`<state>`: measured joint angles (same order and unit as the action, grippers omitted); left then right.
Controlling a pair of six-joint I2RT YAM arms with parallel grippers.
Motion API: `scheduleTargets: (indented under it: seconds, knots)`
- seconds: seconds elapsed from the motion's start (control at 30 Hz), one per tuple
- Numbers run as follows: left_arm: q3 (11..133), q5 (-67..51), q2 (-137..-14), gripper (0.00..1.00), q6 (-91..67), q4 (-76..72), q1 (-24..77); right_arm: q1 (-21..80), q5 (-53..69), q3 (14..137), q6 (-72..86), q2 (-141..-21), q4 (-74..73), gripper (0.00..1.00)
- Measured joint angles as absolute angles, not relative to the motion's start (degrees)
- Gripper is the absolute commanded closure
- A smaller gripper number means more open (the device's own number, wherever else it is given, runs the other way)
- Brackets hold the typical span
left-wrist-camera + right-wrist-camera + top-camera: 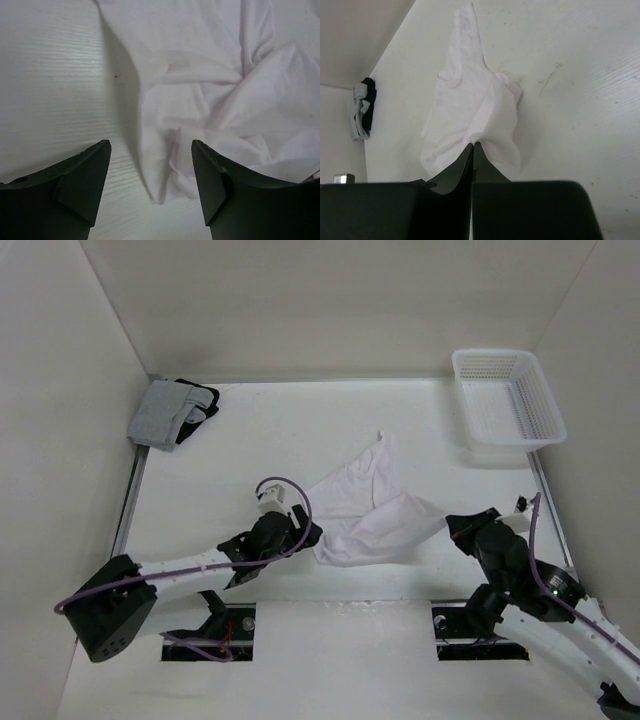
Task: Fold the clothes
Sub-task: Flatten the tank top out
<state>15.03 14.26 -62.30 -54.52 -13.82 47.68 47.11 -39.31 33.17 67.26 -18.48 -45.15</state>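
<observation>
The clothes (365,505) are one thin white garment lying rumpled in the middle of the table, stretched from a far point to a near-right corner. My left gripper (308,533) stands open at its near-left edge. In the left wrist view a fold of the clothes (225,100) lies between and beyond the spread fingers of the left gripper (151,150), with nothing pinched. My right gripper (452,525) is shut on the garment's right corner. The right wrist view shows the cloth (470,105) bunched at the closed tips of the right gripper (473,145).
A white mesh basket (508,400) stands at the back right corner. A grey-and-black garment bundle (172,412) lies at the back left corner against the wall and also shows as the bundle (362,112) in the right wrist view. Walls enclose the table on three sides.
</observation>
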Motion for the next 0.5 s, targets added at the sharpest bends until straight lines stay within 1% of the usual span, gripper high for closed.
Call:
scheduleTargets:
  seconds: [0.07,0.1,0.17,0.2,0.23,0.27,0.3,0.37,0.5]
  knots:
    - [16.27,13.87,-65.87,0.35,-54.04,-16.05,49.01,46.52,-40.14,33.17,66.98,-16.56,-45.91,1.0]
    - [17.02,13.56,-67.96,0.37,-53.76,-17.3,49.36,46.33,-40.47,33.17,66.72,-16.14,-45.93,1.0]
    - [18.65,13.3,-72.55,0.45,-53.52,-19.25,49.52,45.87,-40.71,33.17,66.02,-16.53,-45.91,1.0]
    - [19.46,13.37,-74.78,0.54,-53.32,-20.4,49.34,45.78,-40.69,33.17,65.63,-17.06,-45.76,0.99]
    - [20.45,13.39,-76.51,0.68,-53.34,-21.12,49.08,45.78,-40.62,33.12,65.12,-17.74,-45.43,0.99]
    - [21.58,13.47,-78.46,0.81,-53.25,-21.74,48.56,45.82,-40.53,32.99,64.47,-18.39,-44.64,0.99]
    - [22.68,13.56,-80.31,0.88,-53.04,-22.22,47.81,45.91,-40.29,32.77,63.55,-19.16,-43.29,0.99]
    - [24.53,13.69,-83.18,0.92,-53.06,-22.48,45.71,46.17,-39.66,32.62,61.25,-21.23,-40.29,0.99]
    - [29.63,13.91,-84.66,0.96,-53.76,-21.45,39.83,45.01,-35.64,34.15,54.35,-28.18,-32.29,1.0]
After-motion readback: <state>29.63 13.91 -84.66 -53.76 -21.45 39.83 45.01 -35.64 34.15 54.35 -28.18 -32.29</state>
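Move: The left hand, open and empty, is aimed at the tank top's left edge, about 5 cm ahead, 3 cm to its right and 3 cm below; that edge's far corner is some 10 cm straight ahead, its near corner about 7 cm back and 3 cm right. The right hand holds the cloth's right end raised; the tank top's middle is roughly 8 cm ahead of that hand, 17 cm left and 17 cm below, the shoulder strap's end about 25 cm ahead and 14 cm left. Sliding about 3 cm right while sinking a couple of centimetres, the left hand then sweeps forward some 8 cm, shuts its fingers on the tank top's left edge and lifts slightly at the end. The right hand, still pinching the raised end, first eases a centimetre right, then carries it about 4 cm left and forward towards the tank top's middle. ##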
